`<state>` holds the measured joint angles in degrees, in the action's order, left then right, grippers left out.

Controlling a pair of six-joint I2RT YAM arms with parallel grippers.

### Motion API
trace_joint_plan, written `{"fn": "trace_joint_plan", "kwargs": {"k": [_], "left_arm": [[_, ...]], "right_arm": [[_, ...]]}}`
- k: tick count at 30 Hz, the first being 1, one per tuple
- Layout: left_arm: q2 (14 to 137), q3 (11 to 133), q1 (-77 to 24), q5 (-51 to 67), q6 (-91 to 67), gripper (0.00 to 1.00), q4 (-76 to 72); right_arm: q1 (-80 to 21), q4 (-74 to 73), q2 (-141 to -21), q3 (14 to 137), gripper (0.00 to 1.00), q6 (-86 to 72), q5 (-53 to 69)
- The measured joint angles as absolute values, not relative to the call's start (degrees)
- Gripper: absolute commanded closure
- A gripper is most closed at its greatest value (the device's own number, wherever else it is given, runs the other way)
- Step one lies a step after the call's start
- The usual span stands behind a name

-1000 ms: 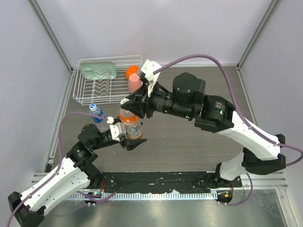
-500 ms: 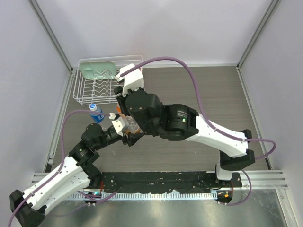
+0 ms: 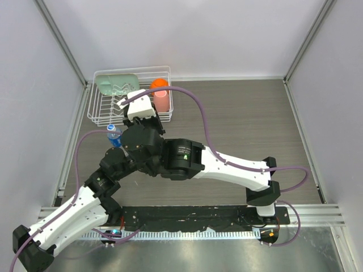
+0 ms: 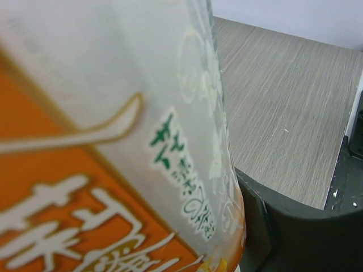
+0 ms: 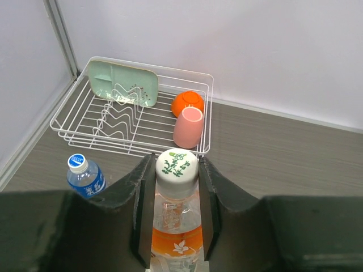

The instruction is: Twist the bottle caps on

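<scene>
The orange drink bottle (image 5: 174, 238) stands upright with a white cap with green print (image 5: 177, 165) on its neck. My right gripper (image 5: 176, 170) is shut on that cap, one finger on each side. My left gripper (image 4: 170, 249) is shut on the bottle's body; the orange label (image 4: 85, 170) fills the left wrist view, and one dark finger (image 4: 295, 226) presses its right side. In the top view my right arm (image 3: 181, 158) hides this bottle. The blue-label bottle (image 3: 115, 135) stands to the left, apart from both grippers, with a bluish-white cap (image 5: 77, 162) on top.
A white wire dish rack (image 5: 74, 122) sits at the back left, holding a green tray (image 5: 122, 85), an orange cup (image 5: 188, 103) and a pink cup (image 5: 188, 127) lying at its near right corner. Grey walls enclose the table.
My right wrist has turned round above the bottle, its body sweeping from the right to the left. It now covers the bottle in the top view. Both grips are unchanged.
</scene>
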<state>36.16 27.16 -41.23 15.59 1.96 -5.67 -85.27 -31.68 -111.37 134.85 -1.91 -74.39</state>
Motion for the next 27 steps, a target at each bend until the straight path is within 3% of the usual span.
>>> {"fn": "trace_joint_plan", "kwargs": {"k": [3, 8, 16, 21, 27], "left_arm": [[36.25, 27.16, -41.21, 15.29, 2.13, 1.0, -6.26], [36.25, 27.16, -41.21, 15.31, 3.07, 1.0, -6.79], [35.7, 27.16, -41.15, 21.04, 2.5, 1.0, -8.73], [35.48, 27.62, -40.99, 38.87, 1.87, 1.0, -8.01], [35.77, 31.53, -40.99, 59.79, 1.39, 1.0, -6.35]], "right_arm": [[-85.32, -30.85, -111.92, 135.76, 0.34, -1.08, -74.08], [-85.86, -32.93, -110.26, 135.44, 0.22, -2.63, -68.12], [-85.34, -34.7, -88.12, 121.34, 0.21, -6.92, -40.91], [-82.7, -34.7, -75.22, 116.16, 0.19, -6.81, -31.38], [-78.85, -34.85, -70.52, 111.53, 0.18, -5.1, -20.84]]}}
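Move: The white cap is between the right fingertips, on the mouth of the orange-labelled bottle, whose middle lies about 9 cm straight below. From the right hand the blue-labelled bottle stands some 11 cm ahead, 21 cm left and 30 cm lower; the pink cup about 30 cm ahead, 3 cm left, 30 cm down. The left hand grips the bottle's lower body, the cap roughly 15 cm straight above it. Opening wide first, the right fingers let go of the cap almost in place; the hand then swings off to the right by about 12 cm, rising and drawing back, and turns counter-clockwise. The left hand keeps its hold low on the orange bottle, pauses, then pulls it back some 13 cm and slightly up, swinging about 45 degrees clockwise. ##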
